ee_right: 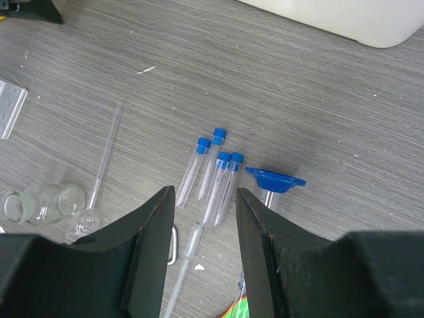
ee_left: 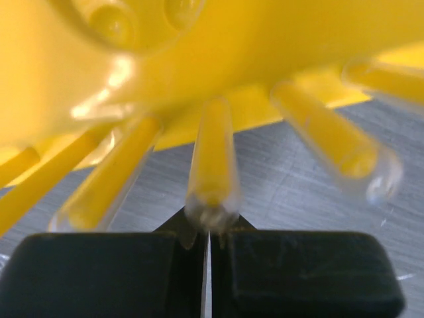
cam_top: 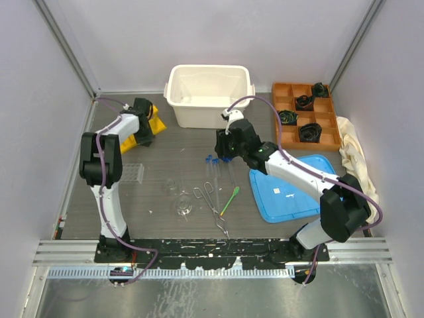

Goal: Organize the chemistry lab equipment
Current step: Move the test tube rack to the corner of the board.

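My left gripper is shut, its tips right against a clear peg of the yellow rack, which fills the left wrist view. From above, that gripper sits on the yellow rack at the back left. My right gripper hangs open and empty above several blue-capped test tubes lying on the table, with the blue-based cylinder lying just right of them. Flasks, metal tongs and the green spatula lie nearer the front. A clear plastic rack rests at the left.
A white bin stands at the back centre. An orange tray holding black objects is at the back right, beside a cream cloth. A blue tray lies under my right arm. A thin pipette lies below the tubes.
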Robot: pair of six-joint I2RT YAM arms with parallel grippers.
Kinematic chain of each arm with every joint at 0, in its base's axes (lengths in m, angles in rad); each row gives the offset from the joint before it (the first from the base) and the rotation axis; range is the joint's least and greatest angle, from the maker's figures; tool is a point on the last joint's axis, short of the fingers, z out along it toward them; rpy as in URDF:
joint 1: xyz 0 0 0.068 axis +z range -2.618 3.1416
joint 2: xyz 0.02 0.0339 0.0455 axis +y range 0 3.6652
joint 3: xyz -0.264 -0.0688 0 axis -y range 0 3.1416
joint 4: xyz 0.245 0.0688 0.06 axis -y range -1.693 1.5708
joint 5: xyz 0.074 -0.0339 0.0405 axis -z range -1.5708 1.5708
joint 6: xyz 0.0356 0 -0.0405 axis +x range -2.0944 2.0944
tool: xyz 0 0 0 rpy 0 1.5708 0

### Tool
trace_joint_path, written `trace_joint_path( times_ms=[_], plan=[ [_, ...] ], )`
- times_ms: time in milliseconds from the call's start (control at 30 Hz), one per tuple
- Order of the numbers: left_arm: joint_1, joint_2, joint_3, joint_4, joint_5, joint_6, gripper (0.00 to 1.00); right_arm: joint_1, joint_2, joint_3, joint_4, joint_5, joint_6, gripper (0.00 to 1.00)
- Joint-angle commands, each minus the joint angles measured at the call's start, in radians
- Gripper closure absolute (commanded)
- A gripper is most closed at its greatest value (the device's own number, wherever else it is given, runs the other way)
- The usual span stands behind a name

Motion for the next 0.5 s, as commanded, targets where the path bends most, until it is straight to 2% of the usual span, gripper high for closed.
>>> trace_joint_path(
  times_ms=[0, 233, 467],
  plan=[
    [0.005, -0.144, -0.046, -0.005, 0.048, -0.011, 1.0, -0.003, -0.004, 0.044, 0.028, -0.012, -0.001, 0.52],
    [0.003, -0.337, -0.15, -0.047, 0.02, -0.012, 0.98, -0.003, -0.026, 0.027, 0.048, -0.04, 0.015, 0.52],
    [0.016, -0.313, -0.141, -0.112, -0.09, 0.008, 1.0, -0.004, -0.064, -0.01, 0.074, -0.051, 0.036, 0.52]
  ],
)
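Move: The yellow test tube rack stands askew right before the left hand's shut fingers, its middle about 5 cm ahead, 3 cm left and roughly level. The clear tube rack lies some 14 cm back and 7 cm left of that hand, the white bin about 15 cm ahead and 27 cm right. From the right hand, the yellow rack is some 15 cm ahead, 39 cm left and 13 cm lower. Left hand, fingers still shut, lifts about 9 cm and backs off 4 cm from the yellow rack's near side. ##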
